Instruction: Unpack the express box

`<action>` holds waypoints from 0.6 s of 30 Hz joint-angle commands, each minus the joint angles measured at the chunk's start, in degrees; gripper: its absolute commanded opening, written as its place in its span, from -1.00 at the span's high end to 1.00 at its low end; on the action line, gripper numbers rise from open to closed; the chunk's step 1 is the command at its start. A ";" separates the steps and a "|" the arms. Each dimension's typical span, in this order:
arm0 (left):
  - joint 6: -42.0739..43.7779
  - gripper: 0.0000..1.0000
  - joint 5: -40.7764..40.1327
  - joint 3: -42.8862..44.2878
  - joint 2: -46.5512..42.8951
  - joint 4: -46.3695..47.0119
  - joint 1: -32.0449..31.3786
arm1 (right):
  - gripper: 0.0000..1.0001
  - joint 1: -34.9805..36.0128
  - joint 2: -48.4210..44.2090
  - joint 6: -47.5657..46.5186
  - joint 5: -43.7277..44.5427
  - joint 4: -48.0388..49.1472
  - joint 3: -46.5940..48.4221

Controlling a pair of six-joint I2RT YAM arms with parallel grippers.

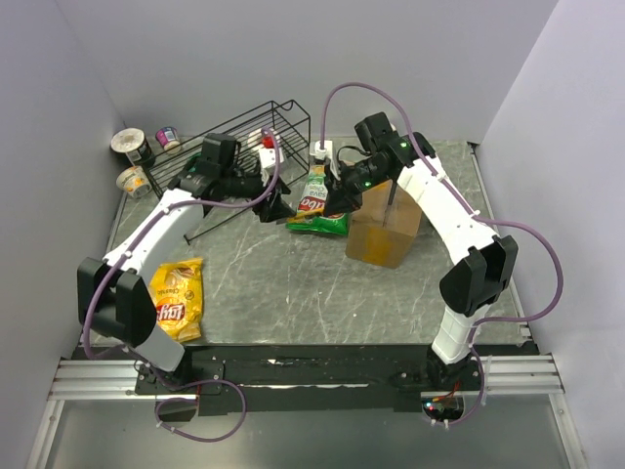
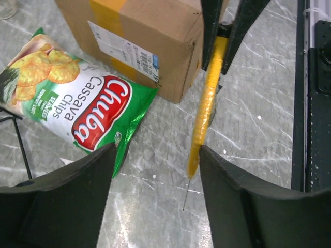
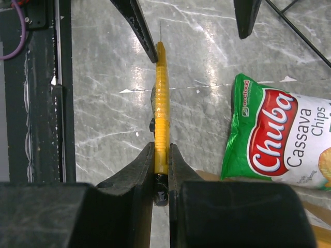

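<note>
The express box [image 1: 384, 231], a brown carton with a white label, stands at the right of the table; its side fills the top of the left wrist view [image 2: 145, 36]. My right gripper [image 3: 161, 151] is shut on the rear end of a yellow utility knife [image 3: 162, 98], held over the table left of the box. The knife [image 2: 207, 108] points toward my left gripper [image 2: 158, 155], which is open. Its thin blade tip lies close beside one finger [image 2: 243, 201]; whether they touch I cannot tell. From above, the two grippers [image 1: 276, 203] [image 1: 335, 195] face each other.
A green Chuba cassava chips bag [image 1: 317, 205] lies flat against the box's left side. A yellow Lay's bag [image 1: 178, 298] rests near my left arm's base. A black wire rack [image 1: 244, 137] and several cups [image 1: 132, 161] occupy the back left.
</note>
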 commanded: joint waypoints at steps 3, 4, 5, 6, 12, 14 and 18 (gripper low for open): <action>5.96 -0.27 3.58 5.04 3.25 -5.40 -0.51 | 1.00 0.19 -1.58 3.76 -0.66 4.11 1.07; 6.23 -0.23 3.76 5.31 3.77 -6.27 -0.60 | 1.00 0.19 -1.49 4.11 -0.31 4.38 1.16; 6.50 -0.20 3.93 6.01 4.04 -6.71 -0.60 | 1.00 0.28 -1.49 4.11 0.04 4.73 1.25; 7.11 -0.12 4.11 6.27 4.30 -7.15 -0.60 | 1.00 0.19 -1.49 3.85 0.22 4.82 1.08; 9.75 0.07 5.60 9.17 7.11 -10.67 -0.78 | 1.00 0.19 -2.98 5.60 0.93 8.07 -0.86; 10.10 0.14 6.13 9.70 7.56 -11.29 -0.78 | 1.00 0.28 -3.07 5.87 1.28 8.60 -1.03; 10.89 0.38 6.31 10.58 8.70 -12.34 -0.78 | 1.00 0.19 -2.90 5.61 1.63 8.60 -0.77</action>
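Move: The yellow knife, held out by its dark tail end in my right hand, has its middle about 5 cm to my left hand's right, some 2 cm lower; from my right hand it is about 5 cm left and 2 cm lower. From my left hand, the Chuba bag lies roughly 14 cm ahead and 11 cm right, some 18 cm below. From my right hand, the carton stands about 11 cm ahead and 15 cm right, some 14 cm below. I close my left fingers from wide to about a third open around the blade end of the knife, sinking that hand about 2 cm and easing it slightly right, its base-side finger right beside the handle. My right hand keeps its pinch on the tail end and carries the knife about 2 cm forward, turning slightly clockwise. ##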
